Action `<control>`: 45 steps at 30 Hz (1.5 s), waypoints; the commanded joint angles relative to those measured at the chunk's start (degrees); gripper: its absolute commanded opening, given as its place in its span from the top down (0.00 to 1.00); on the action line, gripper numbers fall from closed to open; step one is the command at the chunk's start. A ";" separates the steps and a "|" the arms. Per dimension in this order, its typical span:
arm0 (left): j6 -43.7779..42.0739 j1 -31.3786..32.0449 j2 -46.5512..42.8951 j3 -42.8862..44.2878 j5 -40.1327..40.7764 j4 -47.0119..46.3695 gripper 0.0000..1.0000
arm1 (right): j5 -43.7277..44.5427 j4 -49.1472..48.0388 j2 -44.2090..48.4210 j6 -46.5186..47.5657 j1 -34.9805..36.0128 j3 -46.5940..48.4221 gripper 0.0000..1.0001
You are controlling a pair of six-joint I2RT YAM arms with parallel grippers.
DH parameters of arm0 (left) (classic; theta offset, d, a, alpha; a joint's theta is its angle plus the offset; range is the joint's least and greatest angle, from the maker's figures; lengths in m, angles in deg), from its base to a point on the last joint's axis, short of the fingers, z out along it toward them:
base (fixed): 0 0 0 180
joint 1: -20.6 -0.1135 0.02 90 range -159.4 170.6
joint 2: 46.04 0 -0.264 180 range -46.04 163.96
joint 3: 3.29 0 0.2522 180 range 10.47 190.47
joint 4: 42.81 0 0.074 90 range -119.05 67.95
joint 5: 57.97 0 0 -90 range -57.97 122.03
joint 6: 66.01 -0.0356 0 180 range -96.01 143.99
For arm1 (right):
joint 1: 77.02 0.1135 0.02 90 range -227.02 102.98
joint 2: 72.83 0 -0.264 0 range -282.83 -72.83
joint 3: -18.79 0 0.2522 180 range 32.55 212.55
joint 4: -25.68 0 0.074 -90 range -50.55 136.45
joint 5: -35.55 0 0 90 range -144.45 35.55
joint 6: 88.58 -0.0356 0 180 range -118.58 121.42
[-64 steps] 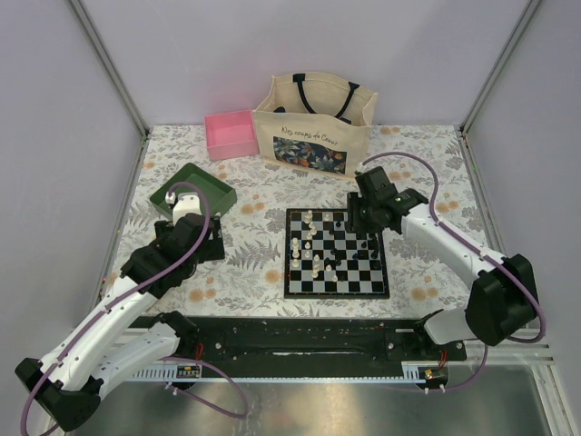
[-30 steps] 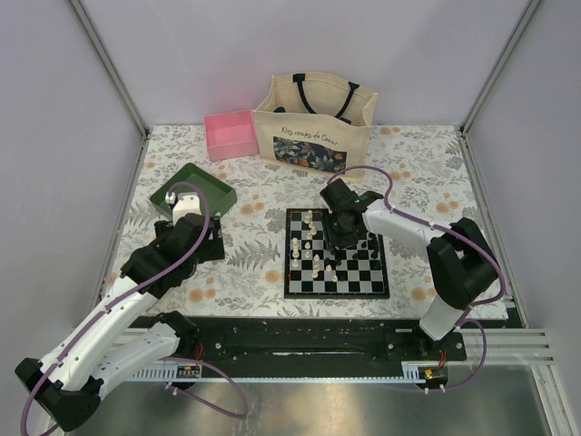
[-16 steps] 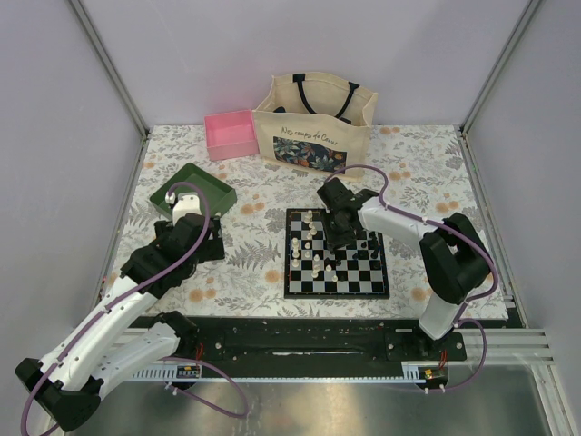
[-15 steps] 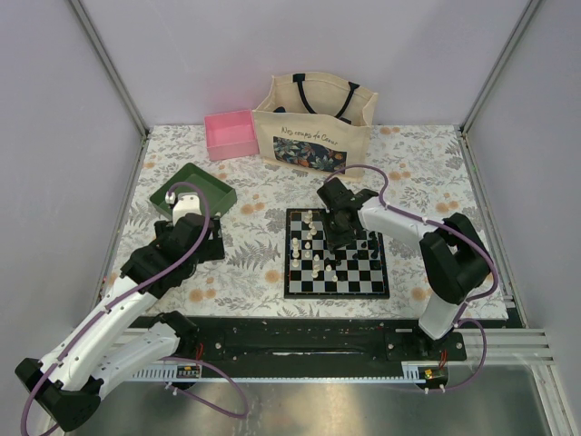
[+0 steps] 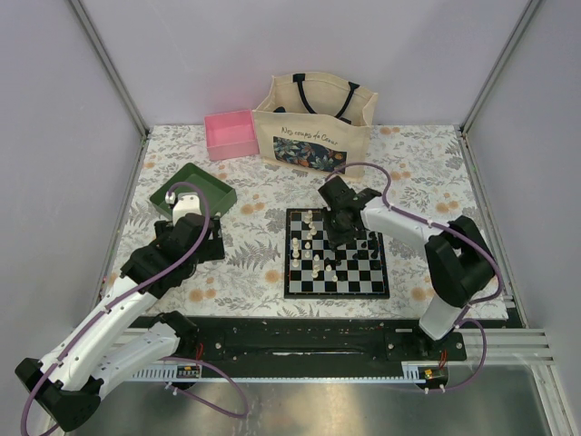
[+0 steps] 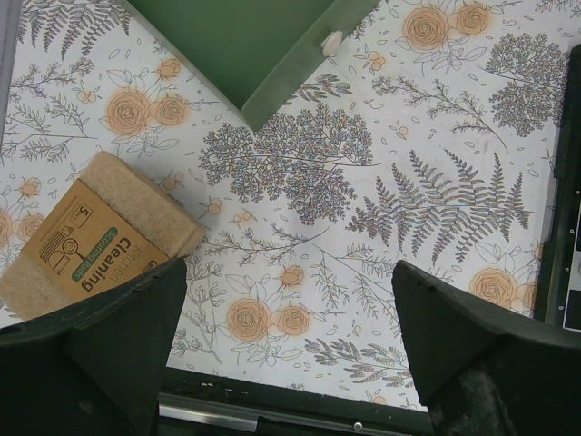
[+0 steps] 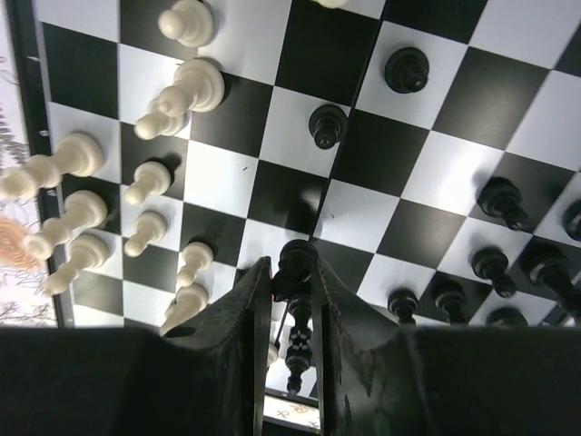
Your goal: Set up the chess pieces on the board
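Note:
The board [image 5: 290,292] lies mid-table with cream and black chess pieces scattered on it. My right gripper [image 5: 341,231] hangs over its back middle. In the right wrist view its fingers [image 7: 292,272] press both sides of a black chess piece [image 7: 297,258] standing on the board [image 7: 322,50]. Cream pieces [image 7: 186,86] stand along the left, black ones [image 7: 497,196] at the right. My left gripper [image 6: 289,272] stands open over the flowered cloth, nothing between its fingers; in the top view it [image 5: 186,205] is left of the board.
A green tray [image 5: 192,188] lies back left, its corner [image 6: 263,82] ahead of the left gripper. A boxed sponge [image 6: 91,238] lies by the left finger. A pink box [image 5: 231,133] and a tote bag [image 5: 313,123] stand at the back.
The right arm shifted a little and came down over the board's back middle, and its jaws narrowed onto the black piece. The left arm has not moved.

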 commanded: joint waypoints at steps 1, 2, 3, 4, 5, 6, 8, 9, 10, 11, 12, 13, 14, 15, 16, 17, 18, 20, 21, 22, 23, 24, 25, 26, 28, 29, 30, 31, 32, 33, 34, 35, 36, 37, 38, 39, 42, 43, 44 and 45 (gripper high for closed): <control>-0.87 -0.31 -0.17 1.74 -0.14 -1.75 0.01 | 2.63 0.10 7.78 0.05 0.54 0.39 0.79; -0.87 -0.22 -0.26 1.74 0.03 -1.75 0.01 | 2.98 0.10 9.71 -0.12 0.63 -0.22 0.79; -0.87 -0.22 -0.26 1.74 -0.05 -1.75 0.01 | 3.34 0.27 11.38 -0.21 0.54 -0.92 0.79; -0.78 -0.22 -0.26 1.74 -0.05 -1.66 0.01 | 3.86 0.45 12.79 -0.39 0.63 -1.71 0.79; -0.78 -0.22 -0.26 1.74 0.03 -1.75 0.01 | 4.30 0.62 14.46 -0.65 0.63 -2.68 0.79; -0.87 -0.22 -0.08 1.74 -0.14 -1.75 0.01 | 4.57 1.06 15.95 -0.82 0.54 -3.91 0.79; -0.87 -0.22 -0.08 1.74 -0.14 -1.66 0.01 | 5.53 1.68 19.99 -1.96 0.63 -6.80 0.79; -0.87 -0.22 -0.08 1.74 -0.14 -1.66 0.01 | 5.89 1.68 21.84 -2.84 0.54 -8.47 0.79; -0.87 -0.22 -0.08 1.83 -0.14 -1.75 0.01 | 6.41 1.85 24.12 -3.63 0.63 -10.31 0.79; -0.87 -0.22 -0.17 1.74 -0.06 -1.75 0.01 | 6.85 1.94 26.14 -4.42 0.54 -11.99 0.78; -0.87 -0.22 -0.17 1.83 -0.06 -1.66 0.01 | 7.38 2.20 28.43 -5.39 0.63 -13.92 0.78; -0.87 -0.22 -0.17 1.74 -0.14 -1.75 0.01 | 7.56 2.38 30.62 -6.18 0.63 -15.76 0.78; -0.87 -0.31 -0.26 1.74 -0.23 -1.75 0.01 | 7.47 2.73 32.47 -7.41 0.63 -17.17 0.78; -0.78 -0.22 -0.26 1.74 -0.32 -1.75 0.01 | 7.21 2.99 34.49 -8.20 0.63 -18.67 0.78; -0.78 -0.22 -0.26 1.74 -0.32 -1.75 0.01 | 6.95 3.43 35.90 -9.08 0.45 -19.90 0.78; -0.95 -0.22 -0.26 1.74 -0.41 -1.83 0.01 | 6.68 4.04 37.40 -9.87 0.54 -21.04 0.77; -1.13 -0.31 -0.26 1.74 -0.67 -2.01 0.01 | 6.68 4.75 38.63 -10.58 0.37 -22.10 0.77; -1.13 -0.22 -0.26 1.74 -0.67 -2.01 0.01 | 5.90 5.19 39.96 -11.46 0.02 -23.86 0.76; -1.13 -0.22 -0.35 1.74 -0.84 -2.01 0.01 | 5.98 5.28 40.14 -11.90 -0.34 -24.56 0.76; -1.13 -0.22 -0.35 1.66 -0.67 -2.01 0.01 | 5.72 5.37 39.88 -11.99 -0.69 -25.27 0.76; -1.13 -0.22 -0.43 1.66 -0.76 -2.01 0.01 | 5.28 5.37 39.61 -11.90 -1.39 -25.80 0.76; -1.13 -0.22 -0.43 1.65 -0.76 -2.01 0.01 | 4.75 5.37 39.09 -11.73 -2.26 -26.06 0.75; -1.13 -0.22 -0.43 1.65 -0.76 -2.01 0.01 | 3.70 5.28 38.65 -11.38 -3.23 -26.33 0.75; -1.13 -0.22 -0.43 1.65 -0.85 -2.01 0.01 | 2.82 5.11 38.21 -11.11 -4.37 -26.50 0.75; -1.13 -0.22 -0.44 1.65 -0.76 -2.10 0.01 | 0.98 4.32 38.03 -10.58 -6.57 -27.47 0.75; -1.04 -0.22 -0.43 1.74 -0.85 -2.01 0.01 | 0.45 4.05 38.03 -10.23 -7.71 -27.73 0.75; -1.13 -0.22 -0.43 1.66 -0.85 -2.01 0.01 | -0.52 3.79 38.12 -9.80 -9.03 -28.26 0.75; -0.96 -0.31 -0.52 1.74 -0.76 -2.01 0.01 | -1.31 3.53 38.20 -9.36 -10.00 -28.52 0.75; -1.04 -0.22 -0.52 1.66 -0.76 -2.10 0.01 | -1.93 3.35 38.20 -8.92 -10.88 -28.87 0.75; -1.04 -0.22 -0.44 1.57 -0.76 -2.01 0.01 | -3.50 3.17 38.12 -8.56 -11.67 -29.23 0.75; -1.04 -0.22 -0.43 1.57 -0.58 -2.01 0.01 | -4.04 2.91 38.12 -8.21 -12.20 -29.49 0.75; -1.04 -0.22 -0.35 1.57 -0.76 -2.01 0.01 | -4.22 2.82 37.94 -8.04 -12.64 -29.67 0.75; -1.04 -0.22 -0.26 1.57 -0.67 -2.01 0.01 | -4.48 2.73 37.77 -7.95 -12.99 -30.10 0.75; -1.04 -0.22 -0.26 1.57 -0.76 -2.10 0.01 | -4.66 2.38 37.68 -7.86 -13.26 -30.20 0.75; -0.96 -0.22 -0.26 1.65 -0.67 -2.01 0.01 | -5.18 1.95 37.59 -7.86 -13.61 -30.37 0.75; -1.04 -0.22 -0.08 1.65 -0.67 -2.01 0.01 | -5.45 1.68 37.59 -7.86 -13.78 -30.46 0.75; -1.13 -0.22 0.09 1.74 -0.76 -2.10 0.01 | -5.54 0.98 36.54 -7.68 -14.66 -30.29 0.75; -1.13 -0.31 0.09 1.74 -0.67 -2.10 0.01 | -5.54 0.80 36.19 -7.51 -14.84 -30.11 0.75; -1.04 -0.22 0.09 1.66 -0.76 -2.01 0.01 | -5.36 0.63 35.75 -7.42 -15.10 -30.02 0.75; -1.13 -0.22 0.01 1.74 -0.67 -2.01 0.01 | -5.36 0.71 35.39 -7.24 -15.45 -29.85 0.75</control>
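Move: The held black piece, already between the right fingers, is bound for the empty square second from the near right corner: about 9 cm back, 11 to the right and 3 below that hand. The black back-row piece beyond this square stands some 6 back and 11 right of the hand, the next one 3 back and 11 right; a white pawn is about 9 cm straight back. From the left hand the square lies roughly 45 cm right, 2 back, 16 below. The black piece, kept pinched in the right fingers, is lifted about 7 cm, carried in an arc to the right and back across the board (some 14 cm in all), then lowered in step with the last rightward stretch towards the free square beside the back-row pieces. The wrist turns about 20 degrees clockwise on the way, and the hand eases almost to a stop with the fingers still shut on the piece. ##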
